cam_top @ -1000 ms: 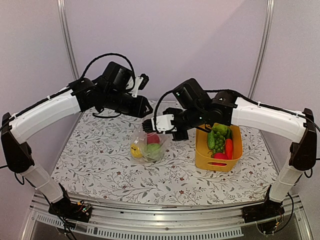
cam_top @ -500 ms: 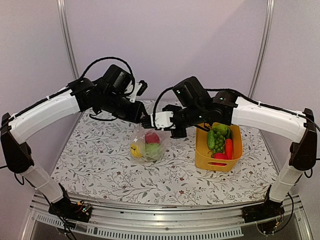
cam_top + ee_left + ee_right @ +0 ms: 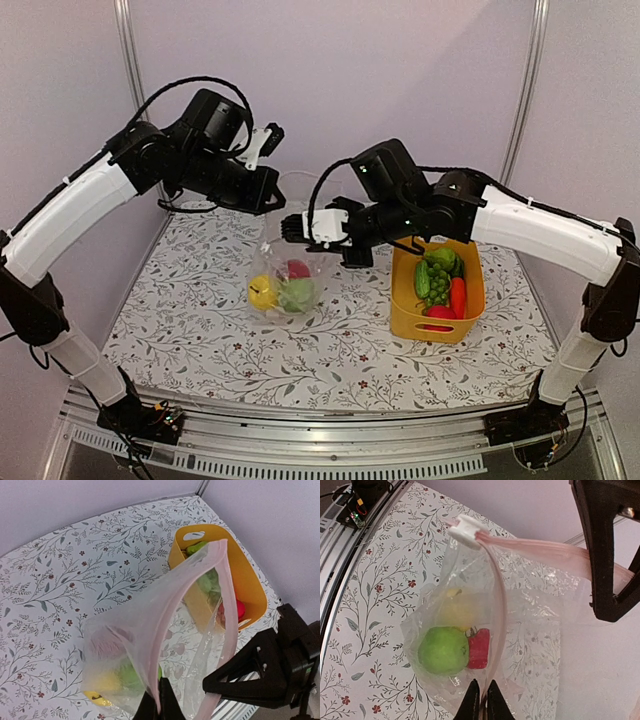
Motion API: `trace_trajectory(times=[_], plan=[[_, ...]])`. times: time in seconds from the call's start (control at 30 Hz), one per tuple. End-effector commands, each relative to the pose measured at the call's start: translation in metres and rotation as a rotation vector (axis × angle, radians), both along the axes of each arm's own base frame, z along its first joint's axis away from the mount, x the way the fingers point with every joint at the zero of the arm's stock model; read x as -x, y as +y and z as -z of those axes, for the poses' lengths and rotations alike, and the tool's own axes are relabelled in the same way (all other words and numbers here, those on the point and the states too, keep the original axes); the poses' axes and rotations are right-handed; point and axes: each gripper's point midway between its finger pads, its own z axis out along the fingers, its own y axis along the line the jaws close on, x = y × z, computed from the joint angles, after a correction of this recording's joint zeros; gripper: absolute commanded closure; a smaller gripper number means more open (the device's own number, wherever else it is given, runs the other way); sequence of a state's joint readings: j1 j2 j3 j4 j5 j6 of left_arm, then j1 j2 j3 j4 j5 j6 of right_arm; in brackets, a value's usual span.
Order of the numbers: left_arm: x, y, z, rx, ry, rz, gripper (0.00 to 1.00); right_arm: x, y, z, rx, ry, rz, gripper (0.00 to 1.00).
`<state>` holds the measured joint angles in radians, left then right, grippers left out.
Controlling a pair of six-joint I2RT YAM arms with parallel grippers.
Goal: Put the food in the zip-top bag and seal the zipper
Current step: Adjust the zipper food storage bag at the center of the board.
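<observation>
The zip-top bag (image 3: 283,283) hangs over the middle of the table, and I hold it up by its mouth with both grippers. Inside it lie food pieces: yellow (image 3: 262,292), green (image 3: 297,296) and red (image 3: 298,268). My left gripper (image 3: 271,196) is shut on the pinkish zipper strip (image 3: 167,620), pinched between its fingertips (image 3: 167,707). My right gripper (image 3: 289,228) is shut on the opposite strip (image 3: 499,605). A white slider (image 3: 465,530) sits at the zipper's end. The green piece (image 3: 442,650) and the red piece (image 3: 479,648) show through the plastic. The mouth is spread open.
A yellow basket (image 3: 428,324) stands at the right with more food in it: green grapes (image 3: 436,288), a red-orange carrot (image 3: 458,297), a cucumber (image 3: 421,279) and a green pear (image 3: 440,259). A floral cloth (image 3: 200,330) covers the table.
My left arm has risen and swung back to the left, its jaws closing on the bag's edge. The bag's mouth is pulled wider and the bag has shifted slightly left.
</observation>
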<state>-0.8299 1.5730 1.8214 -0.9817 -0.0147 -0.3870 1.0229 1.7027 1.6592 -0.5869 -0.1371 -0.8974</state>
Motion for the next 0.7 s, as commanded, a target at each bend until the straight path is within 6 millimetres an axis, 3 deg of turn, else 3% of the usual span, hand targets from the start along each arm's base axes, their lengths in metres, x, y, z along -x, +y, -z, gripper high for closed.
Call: trace_trajectory(times=[0.0, 0.17, 0.3, 0.43, 0.57, 0.67], plan=[[-0.007, 0.005, 0.027, -0.093, 0.039, 0.001, 1.00, 0.013, -0.003, -0.031, -0.065, 0.035, -0.007, 0.93], [-0.007, 0.001, 0.057, -0.145, 0.095, 0.014, 1.00, 0.009, -0.006, -0.040, -0.080, 0.017, 0.021, 0.89], [-0.008, 0.000, 0.063, -0.145, 0.094, 0.012, 1.00, 0.009, -0.010, -0.046, -0.089, 0.008, 0.029, 0.88], [-0.009, -0.001, 0.063, -0.139, 0.091, 0.015, 1.00, 0.011, -0.017, -0.042, -0.086, 0.035, 0.036, 0.73], [-0.010, -0.001, 0.062, -0.135, 0.081, 0.014, 1.00, 0.007, -0.037, -0.045, -0.117, 0.108, 0.056, 0.67], [-0.011, 0.000, 0.059, -0.129, 0.067, 0.012, 1.00, -0.006, -0.064, -0.050, -0.145, 0.133, 0.099, 0.66]])
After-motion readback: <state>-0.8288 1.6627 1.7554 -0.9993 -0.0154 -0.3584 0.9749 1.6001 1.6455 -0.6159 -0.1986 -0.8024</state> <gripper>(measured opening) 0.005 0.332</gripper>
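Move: The food-filled bottom of the zip-top bag, with the green piece at its middle, hangs about 24 cm below the left hand and 6 cm to its right, roughly level with it fore and aft. From the right hand it is some 12 cm left, 5 cm ahead and 20 cm down. The yellow piece sits about 9 cm left of the green one, the red piece 5 cm beyond the green. The orange basket stands around 23 cm right of the right hand and 8 cm ahead. The bag, still pinched by its lip in the left hand's shut fingers, is lowered towards the board about 6.5 cm, almost straight down, that wrist tilting some 10 degrees, and is then held still. The right hand, its fingers barely parted on the other lip, rises about 4 cm, opens them partway to let go, and at the end draws off to the right. ##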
